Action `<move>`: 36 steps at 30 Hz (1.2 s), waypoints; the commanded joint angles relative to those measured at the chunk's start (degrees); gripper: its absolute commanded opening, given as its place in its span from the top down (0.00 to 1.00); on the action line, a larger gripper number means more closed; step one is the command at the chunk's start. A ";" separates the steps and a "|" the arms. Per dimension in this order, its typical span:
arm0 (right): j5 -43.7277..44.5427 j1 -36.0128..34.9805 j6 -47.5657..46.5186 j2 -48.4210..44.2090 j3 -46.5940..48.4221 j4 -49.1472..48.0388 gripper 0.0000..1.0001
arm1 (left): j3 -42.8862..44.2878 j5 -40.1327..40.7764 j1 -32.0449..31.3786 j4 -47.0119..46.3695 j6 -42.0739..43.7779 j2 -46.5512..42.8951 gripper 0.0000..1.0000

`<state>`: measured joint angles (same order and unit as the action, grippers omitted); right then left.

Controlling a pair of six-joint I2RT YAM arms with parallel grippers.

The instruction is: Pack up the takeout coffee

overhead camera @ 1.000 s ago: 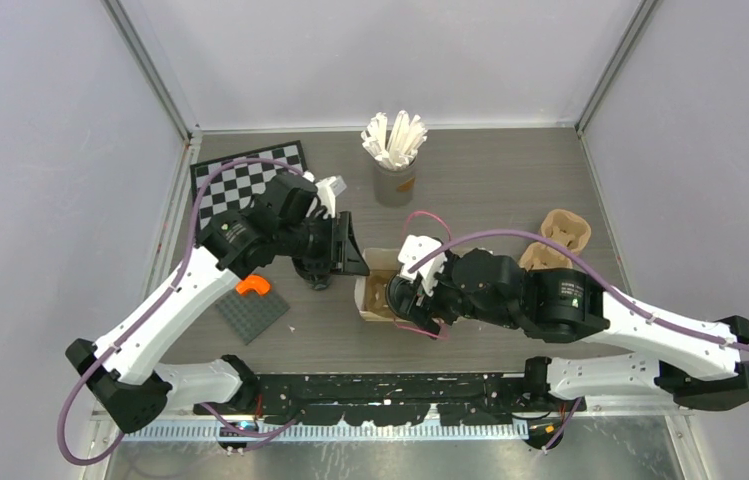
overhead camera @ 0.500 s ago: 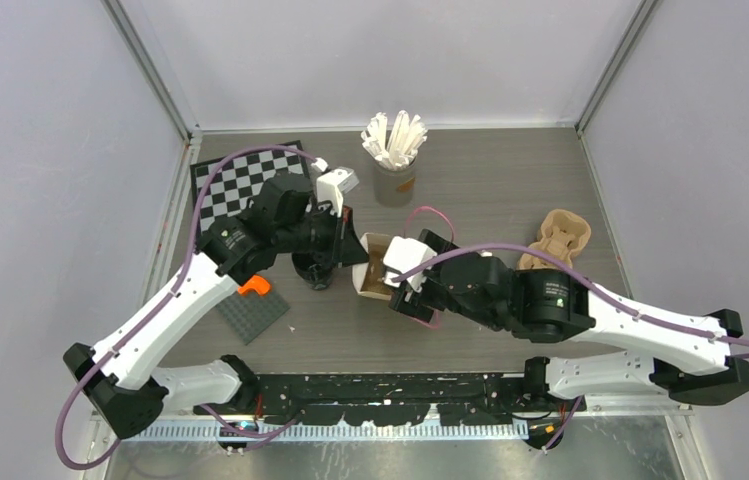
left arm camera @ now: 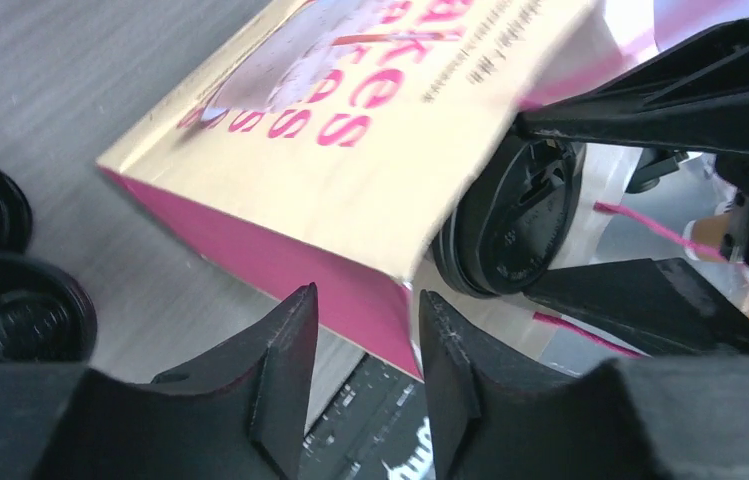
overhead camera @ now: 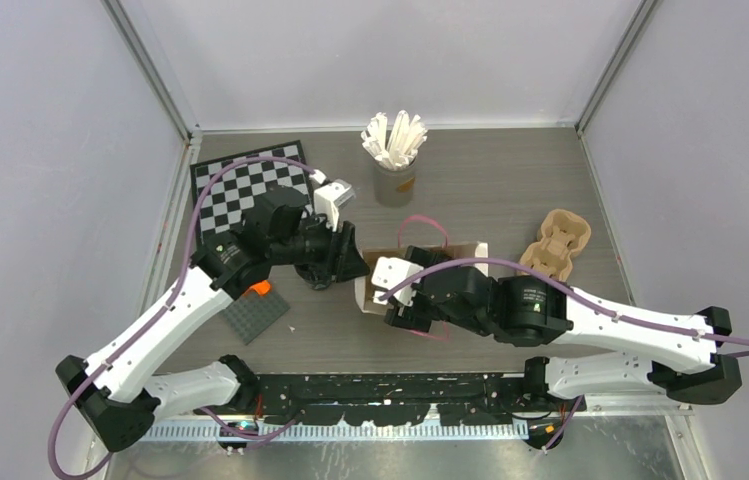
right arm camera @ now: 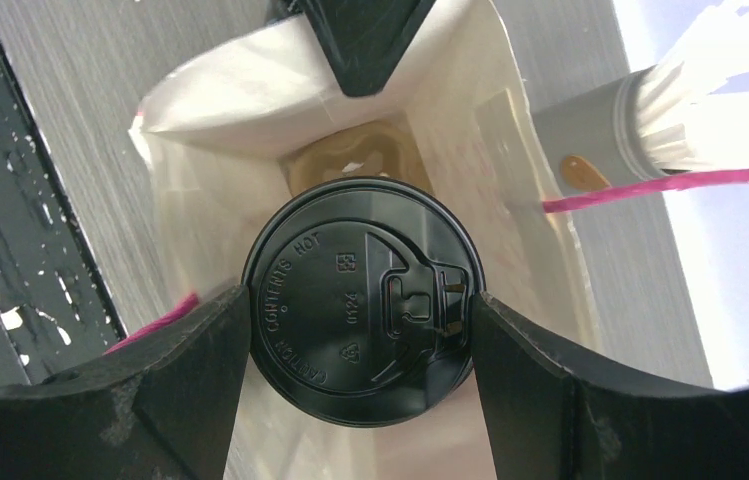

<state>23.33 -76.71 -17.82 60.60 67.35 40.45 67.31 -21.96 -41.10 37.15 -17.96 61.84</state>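
Note:
My right gripper [right arm camera: 360,302] is shut on a takeout coffee cup [right arm camera: 350,250] by its round black lid, right at the open mouth of the pink paper bag [right arm camera: 250,110]. A brown carrier piece [right arm camera: 355,160] shows deep inside the bag. My left gripper [left arm camera: 365,320] is open at the bag's rim, and the bag's pink side panel [left arm camera: 280,260] shows in the gap between its fingers. From above, the left gripper [overhead camera: 345,255] and the right gripper [overhead camera: 398,300] meet at the bag [overhead camera: 455,252], which leans. Two more black lidded cups [left arm camera: 20,320] stand left of the bag.
A grey cup of white wrapped sticks [overhead camera: 395,165] stands at the back. A brown pulp carrier [overhead camera: 555,240] lies right of the bag. A checkerboard [overhead camera: 250,185] and a grey baseplate [overhead camera: 250,312] with an orange piece [overhead camera: 258,288] are on the left.
My right gripper has moved the cup only slightly at the bag's mouth. The bag has tipped so its long side now shows. The left gripper has shifted slightly along the rim.

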 commanded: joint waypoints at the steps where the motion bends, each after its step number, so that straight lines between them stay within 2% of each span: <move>1: -2.50 -0.60 0.89 -2.23 -2.32 -4.36 0.30 | 2.52 1.68 0.32 6.93 -7.20 -3.68 0.54; 5: -1.58 -2.26 0.63 -2.31 -3.28 -4.50 0.30 | 0.71 0.14 0.30 8.32 -16.37 -7.45 0.45; 9: -1.15 -3.74 0.63 -2.77 -5.29 -5.39 0.30 | -2.73 -0.88 0.32 7.75 -20.23 -10.75 0.42; 17: 1.08 -5.54 -1.77 -3.33 -9.52 -11.02 0.30 | -7.16 -3.94 -0.15 5.36 -19.05 -10.62 0.40; 26: 2.16 -5.64 -5.98 -3.14 -13.75 -17.89 0.29 | -8.54 -2.00 -1.78 3.52 -16.63 -10.06 0.42; 36: 3.51 -5.64 -6.73 -1.69 -13.95 -21.32 0.29 | -9.48 0.67 -3.46 3.13 -14.83 -13.59 0.33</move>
<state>24.84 -82.04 -23.70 58.63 52.40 23.68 58.24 -22.46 -44.29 43.00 -34.81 51.03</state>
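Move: The right hand holds a lidded cup over the open paper bag. The empty tray pocket is roughly 4 cm to this hand's left, 1 cm ahead and 15 cm below; the packed cup is some 4 cm right, 2 cm ahead and 11 cm below. The left hand is at the bag's left rim, whose middle is about 3 cm back, 1 cm right and 2 cm below; the spare cups stand some 11 cm left, 2 cm back and 17 cm below. Right hand lowers its cup 5 cm into the bag; left opens wider, backing 6 cm along the left rim. ##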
